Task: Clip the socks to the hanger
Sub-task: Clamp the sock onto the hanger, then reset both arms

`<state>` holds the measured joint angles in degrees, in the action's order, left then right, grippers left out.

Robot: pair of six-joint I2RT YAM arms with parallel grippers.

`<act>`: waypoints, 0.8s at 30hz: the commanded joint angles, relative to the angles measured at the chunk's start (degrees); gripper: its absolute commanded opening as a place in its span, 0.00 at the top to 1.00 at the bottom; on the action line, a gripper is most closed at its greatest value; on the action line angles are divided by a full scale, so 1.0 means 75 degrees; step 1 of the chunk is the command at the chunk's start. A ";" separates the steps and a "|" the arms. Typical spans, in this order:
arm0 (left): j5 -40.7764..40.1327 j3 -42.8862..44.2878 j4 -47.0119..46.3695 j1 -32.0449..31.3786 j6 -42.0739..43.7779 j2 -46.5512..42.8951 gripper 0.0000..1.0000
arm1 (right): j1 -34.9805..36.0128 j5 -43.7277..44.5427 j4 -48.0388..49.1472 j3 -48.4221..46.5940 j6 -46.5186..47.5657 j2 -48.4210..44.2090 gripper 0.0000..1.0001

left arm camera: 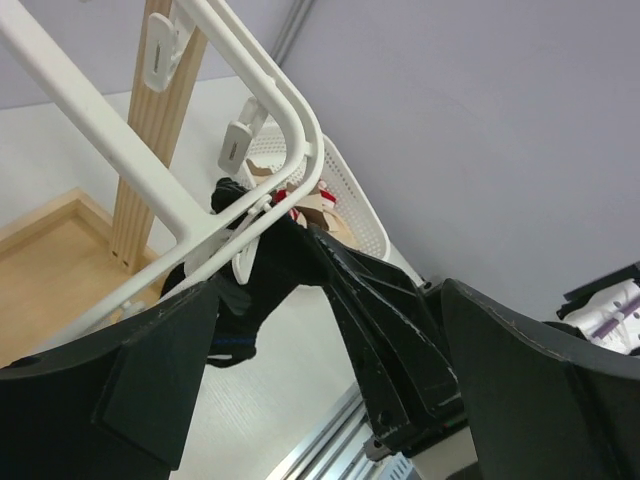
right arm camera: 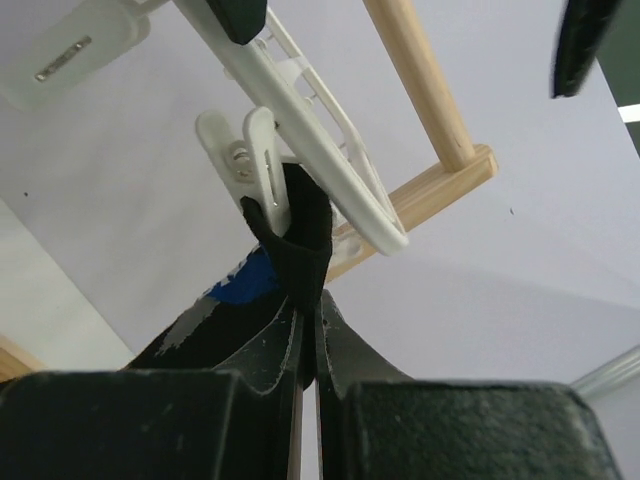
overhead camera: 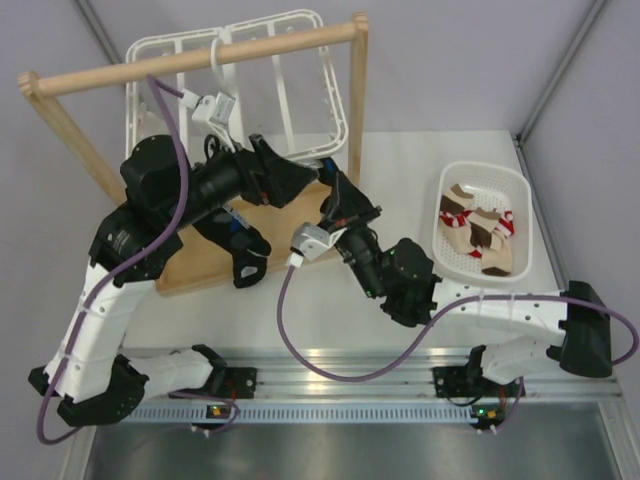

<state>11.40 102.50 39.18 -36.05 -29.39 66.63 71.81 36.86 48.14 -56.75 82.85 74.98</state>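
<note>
The white hanger point(overhead camera: 300, 60) hangs from the wooden rail, and its rounded corner point(left arm camera: 295, 120) shows in the left wrist view. A black sock point(right arm camera: 300, 245) with a blue patch hangs from a white clip point(right arm camera: 250, 150) on the hanger frame point(right arm camera: 340, 180). My right gripper point(right arm camera: 310, 305) is shut on the sock just below that clip. The same sock point(left arm camera: 265, 270) shows under the hanger corner in the left wrist view. My left gripper point(left arm camera: 330, 290) stands wide open beside it with nothing between its fingers. In the top view the right gripper point(overhead camera: 338, 205) sits under the hanger's lower edge.
A white basket point(overhead camera: 520, 195) at the right holds beige and red socks. The wooden stand has a rail point(overhead camera: 120, 72), an upright point(overhead camera: 358, 90) and a flat base point(overhead camera: 195, 262) under the hanger. Spare clips point(left arm camera: 240, 145) dangle from the frame.
</note>
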 commanded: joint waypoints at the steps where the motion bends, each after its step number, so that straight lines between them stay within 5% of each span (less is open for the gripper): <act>1: 0.0460 -0.0049 -0.0583 0.0026 0.0320 -0.0294 0.01 | -0.0129 0.0206 -0.0522 -0.0495 -0.0651 0.0069 1.00; 7: 0.0625 -0.0178 -0.0607 0.0037 0.0484 -0.0610 0.01 | -0.0211 0.0054 -0.1543 -0.0613 -0.1495 0.0081 0.99; 18: -0.0043 -0.0061 -0.0466 0.0353 0.1058 -0.1044 0.02 | -0.0411 -0.0099 -0.2456 -0.0741 -0.2163 0.0104 0.76; 22: -0.0113 0.0068 -0.0255 0.0856 0.1094 -0.1126 0.02 | -0.0422 -0.0063 -0.2844 -0.0789 -0.2444 0.0011 0.45; 24: -0.0102 -0.0037 -0.0208 0.1068 0.1047 -0.1254 0.01 | -0.0422 -0.0040 -0.3170 -0.0789 -0.2550 -0.0118 0.38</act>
<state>11.68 101.47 38.63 -30.11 -22.39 58.57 69.08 36.16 27.57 -59.88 66.50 75.92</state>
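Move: The clip biting the black sock's cuff is about 4 cm ahead of the right hand, 2 cm to its left and 2 cm higher; that hand still pinches the cuff. The hanger's near right corner is some 6 cm ahead and 4 cm up. From the left hand the clip lies roughly 3 cm ahead, 3 cm right and 2 cm lower, while the sock already hung is about 6 cm back, 10 cm left and 10 cm below. Right hand sinks about 6 cm, opening off the sock; the open left hand withdraws 5 cm leftward, rising. ##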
